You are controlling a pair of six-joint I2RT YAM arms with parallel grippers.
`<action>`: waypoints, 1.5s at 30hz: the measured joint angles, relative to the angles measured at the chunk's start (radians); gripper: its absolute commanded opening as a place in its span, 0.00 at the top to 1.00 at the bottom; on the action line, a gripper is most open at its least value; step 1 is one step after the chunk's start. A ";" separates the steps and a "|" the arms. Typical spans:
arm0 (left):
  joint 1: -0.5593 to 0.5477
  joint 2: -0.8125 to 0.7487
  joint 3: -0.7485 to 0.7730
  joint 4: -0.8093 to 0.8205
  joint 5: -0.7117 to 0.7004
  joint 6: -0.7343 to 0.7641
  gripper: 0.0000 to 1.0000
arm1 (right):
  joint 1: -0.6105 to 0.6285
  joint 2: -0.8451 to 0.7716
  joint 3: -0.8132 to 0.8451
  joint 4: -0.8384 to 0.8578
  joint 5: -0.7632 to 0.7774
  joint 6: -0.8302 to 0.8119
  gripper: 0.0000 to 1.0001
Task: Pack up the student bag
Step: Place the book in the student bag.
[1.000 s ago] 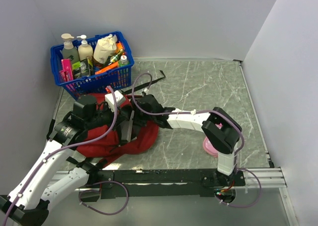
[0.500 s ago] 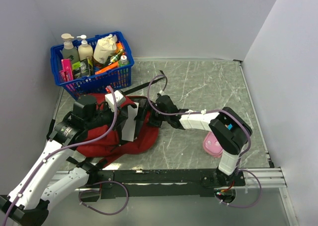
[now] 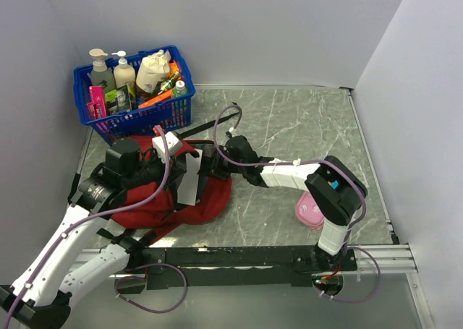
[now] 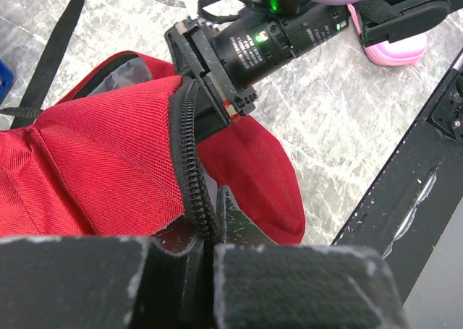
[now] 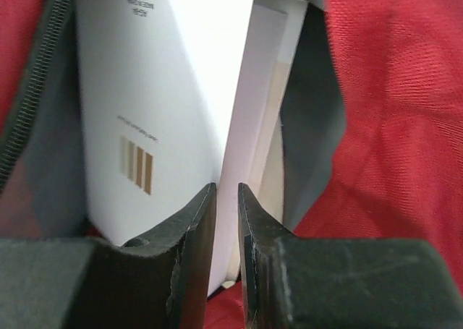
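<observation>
The student bag [image 3: 215, 196], dark red with a black zipper, lies at the left of the table and also fills the left wrist view [image 4: 94, 177]. My left gripper [image 4: 210, 213] is shut on its zipper edge [image 4: 189, 163], holding the mouth up; from above it sits at the bag's top [image 3: 179, 171]. My right gripper [image 5: 226, 191] is at the opening [image 3: 211, 166], its jaws drawn in on the edge of a white book [image 5: 159, 90] standing inside the bag between red fabric [image 5: 391, 90]. From above the book [image 3: 189, 183] sticks up out of the mouth.
A blue basket [image 3: 145, 116] of bottles stands at the back left, just behind the bag. A pink item [image 3: 309, 213] lies near the right arm's base, also in the left wrist view [image 4: 394, 48]. A black strap [image 3: 217, 119] trails behind the bag.
My right gripper drew back from the bag with its jaws wide, then came in slightly and closed them narrowly on the white book. The left gripper has held still.
</observation>
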 measured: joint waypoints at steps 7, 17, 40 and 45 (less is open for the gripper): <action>0.000 -0.005 -0.016 0.006 0.010 -0.003 0.99 | 0.026 0.062 0.108 0.029 -0.046 0.016 0.79; 0.000 -0.005 -0.016 0.007 0.017 -0.003 0.99 | 0.061 0.124 0.223 0.058 -0.145 0.021 0.23; 0.003 -0.015 -0.016 0.009 0.021 -0.003 0.99 | -0.605 -0.565 -0.108 -0.536 -0.023 -0.281 0.00; 0.003 -0.018 -0.016 0.005 0.022 -0.003 0.99 | -0.815 -0.637 -0.126 -0.787 0.111 -0.349 0.00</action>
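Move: The white book stands half-tilted in the mouth of the student bag, its edge between the right fingers; its middle is about 5 cm to the right hand's left, 2 cm back and 5 cm below. The bag's middle lies roughly 11 cm left, 5 cm back and 8 cm below that hand, and the pink pencil case 36 cm right, 9 cm back and 10 cm down. From the left hand, the book is about 5 cm right, level fore and aft, and 12 cm lower. The book's edge, still between the right fingers, is carried about 7 cm left and 5 cm up, deeper across the bag's mouth. The fingers then spread wide and let go as the hand backs off to the right; it climbs clear and sweeps fast some 40 cm right towards the pencil case, sinking late and turning clockwise. The left hand stays put, still pinching the bag's zip edge. ##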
